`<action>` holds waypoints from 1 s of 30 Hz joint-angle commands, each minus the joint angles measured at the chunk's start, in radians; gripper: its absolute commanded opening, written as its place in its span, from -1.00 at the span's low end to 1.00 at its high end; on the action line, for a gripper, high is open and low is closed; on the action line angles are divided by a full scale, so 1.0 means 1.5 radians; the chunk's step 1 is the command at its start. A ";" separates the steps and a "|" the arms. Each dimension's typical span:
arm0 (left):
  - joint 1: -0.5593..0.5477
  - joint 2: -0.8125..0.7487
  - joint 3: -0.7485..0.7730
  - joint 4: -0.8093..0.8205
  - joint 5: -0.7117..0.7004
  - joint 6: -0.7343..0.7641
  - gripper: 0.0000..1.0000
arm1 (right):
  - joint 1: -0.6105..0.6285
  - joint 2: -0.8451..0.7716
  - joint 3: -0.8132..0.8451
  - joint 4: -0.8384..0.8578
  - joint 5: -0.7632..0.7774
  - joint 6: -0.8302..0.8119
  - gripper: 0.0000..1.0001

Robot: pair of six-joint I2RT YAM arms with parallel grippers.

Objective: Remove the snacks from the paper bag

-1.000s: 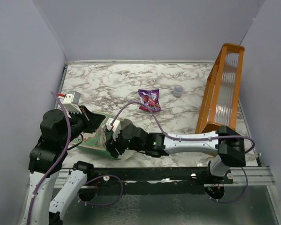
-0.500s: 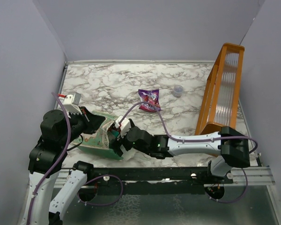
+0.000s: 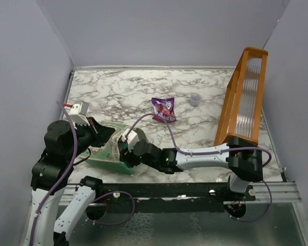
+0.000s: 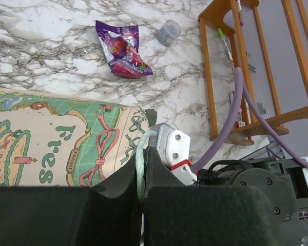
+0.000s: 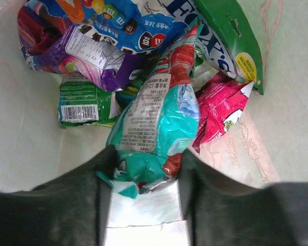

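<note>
The paper bag (image 3: 106,152) lies on its side at the near left, mouth toward the right. My left gripper (image 4: 142,155) is shut on its pale string handle (image 4: 139,169). My right gripper (image 5: 143,169) reaches into the bag's mouth, its jaws closing against the crumpled end of a teal snack packet (image 5: 161,115). Deeper in the bag lie a blue packet (image 5: 123,25), a purple one (image 5: 92,56), a green one (image 5: 84,105) and a pink-red one (image 5: 220,105). One purple snack (image 3: 163,109) lies out on the marble table.
An orange wooden rack (image 3: 244,97) leans at the right side. A small clear cup (image 3: 195,99) stands just left of it, close to the purple snack. Grey walls close off the table's back and sides.
My right gripper drew back a little, then pushed into the bag's mouth again. Its jaws spread wide and then began to close on the teal packet. The left arm has not moved.
</note>
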 commanded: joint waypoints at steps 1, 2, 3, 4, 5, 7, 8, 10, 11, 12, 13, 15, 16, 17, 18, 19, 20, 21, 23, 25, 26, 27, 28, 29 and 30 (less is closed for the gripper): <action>-0.003 -0.011 0.022 0.003 -0.007 -0.001 -1.00 | -0.006 -0.002 0.023 0.036 -0.010 -0.010 -0.16; -0.003 -0.012 0.022 0.002 -0.008 0.000 -1.00 | -0.006 -0.009 0.021 0.035 -0.007 -0.011 -0.16; -0.003 -0.014 0.020 0.002 -0.010 0.000 -1.00 | -0.006 -0.015 0.019 0.031 -0.003 -0.012 -0.18; -0.003 -0.015 0.019 0.002 -0.011 0.001 -1.00 | -0.006 -0.023 0.018 0.028 -0.002 -0.013 -0.22; -0.003 -0.016 0.018 0.001 -0.012 0.000 -1.00 | -0.005 -0.033 0.016 0.023 -0.002 -0.013 -0.27; -0.003 -0.018 0.014 0.003 -0.014 0.001 -1.00 | -0.006 -0.057 0.007 0.017 -0.005 -0.014 -0.44; -0.003 -0.019 0.012 0.003 -0.016 0.000 -1.00 | -0.006 -0.070 0.002 0.016 -0.008 -0.014 -0.56; -0.003 -0.019 0.010 0.005 -0.017 0.002 -1.00 | -0.005 -0.097 -0.010 0.014 -0.011 -0.012 -0.70; -0.003 -0.019 0.010 0.005 -0.018 0.002 -1.00 | -0.005 -0.114 -0.015 0.012 -0.012 -0.012 -0.74; -0.002 -0.018 0.008 0.005 -0.019 0.002 -1.00 | -0.006 -0.128 -0.019 0.010 -0.012 -0.013 -0.76; -0.003 -0.019 0.008 0.005 -0.020 0.004 -1.00 | -0.005 -0.140 -0.020 0.007 -0.012 -0.012 -0.78; -0.003 -0.021 0.006 0.005 -0.023 0.004 -1.00 | -0.005 -0.164 -0.027 0.003 -0.011 -0.010 -0.82; -0.003 -0.022 0.006 0.005 -0.026 0.004 -1.00 | -0.005 -0.174 -0.030 0.000 -0.011 -0.010 -0.84; -0.003 -0.022 0.006 0.004 -0.030 0.003 -1.00 | -0.005 -0.185 -0.034 0.000 -0.011 -0.011 -0.85; -0.003 -0.023 0.006 0.003 -0.037 0.002 -1.00 | -0.006 -0.195 -0.038 -0.001 -0.011 -0.010 -0.86; -0.003 -0.024 0.008 0.001 -0.046 0.001 -1.00 | -0.006 -0.203 -0.040 -0.006 -0.011 -0.010 -0.88; -0.003 -0.027 0.010 -0.001 -0.058 -0.001 -1.00 | -0.006 -0.211 -0.041 -0.014 -0.009 -0.011 -0.90; -0.003 -0.029 0.014 -0.004 -0.070 -0.003 -1.00 | -0.006 -0.219 -0.042 -0.023 -0.007 -0.012 -0.92; -0.003 -0.032 0.023 -0.014 -0.097 -0.007 -1.00 | -0.005 -0.237 -0.049 -0.043 0.001 -0.017 -0.97; -0.003 -0.030 0.037 -0.027 -0.117 -0.005 -1.00 | -0.006 -0.260 -0.062 -0.060 0.013 -0.025 -0.97; -0.003 -0.028 0.043 -0.033 -0.124 -0.002 -1.00 | -0.006 -0.273 -0.072 -0.067 0.019 -0.029 -0.97; -0.003 -0.028 0.049 -0.037 -0.132 0.000 -1.00 | -0.005 -0.286 -0.081 -0.072 0.027 -0.034 -0.97; -0.003 -0.027 0.054 -0.040 -0.138 0.000 -1.00 | -0.006 -0.302 -0.092 -0.076 0.032 -0.039 -0.97; -0.003 -0.026 0.058 -0.043 -0.145 0.001 -1.00 | -0.005 -0.316 -0.102 -0.078 0.033 -0.046 -0.97; -0.003 -0.025 0.061 -0.047 -0.155 0.000 -1.00 | -0.005 -0.334 -0.113 -0.081 0.032 -0.054 -0.97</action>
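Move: Already inside the paper bag's mouth, the right hand has the near end of the teal snack pack between its open fingers; the pack's middle is about 3 cm ahead, 3 cm left and 3 cm below. The pink pack sits some 8 cm ahead and 2 cm left, the green barcode pack level ahead and 8 cm left, both about 3 cm lower. From the left hand, holding the bag's handle, the teal pack is roughly 20 cm below, 2 cm ahead and 2 cm left. Pinching the end of the teal pack shut between its fingers almost in place, the right hand then lifts it about 9 cm and swings some 6 cm right, out towards the mouth's edge and away from the other snacks. The left hand keeps its shut grip on the handle, drawing it about 2.5 cm left and slightly up late on, with a small counter-clockwise turn. ##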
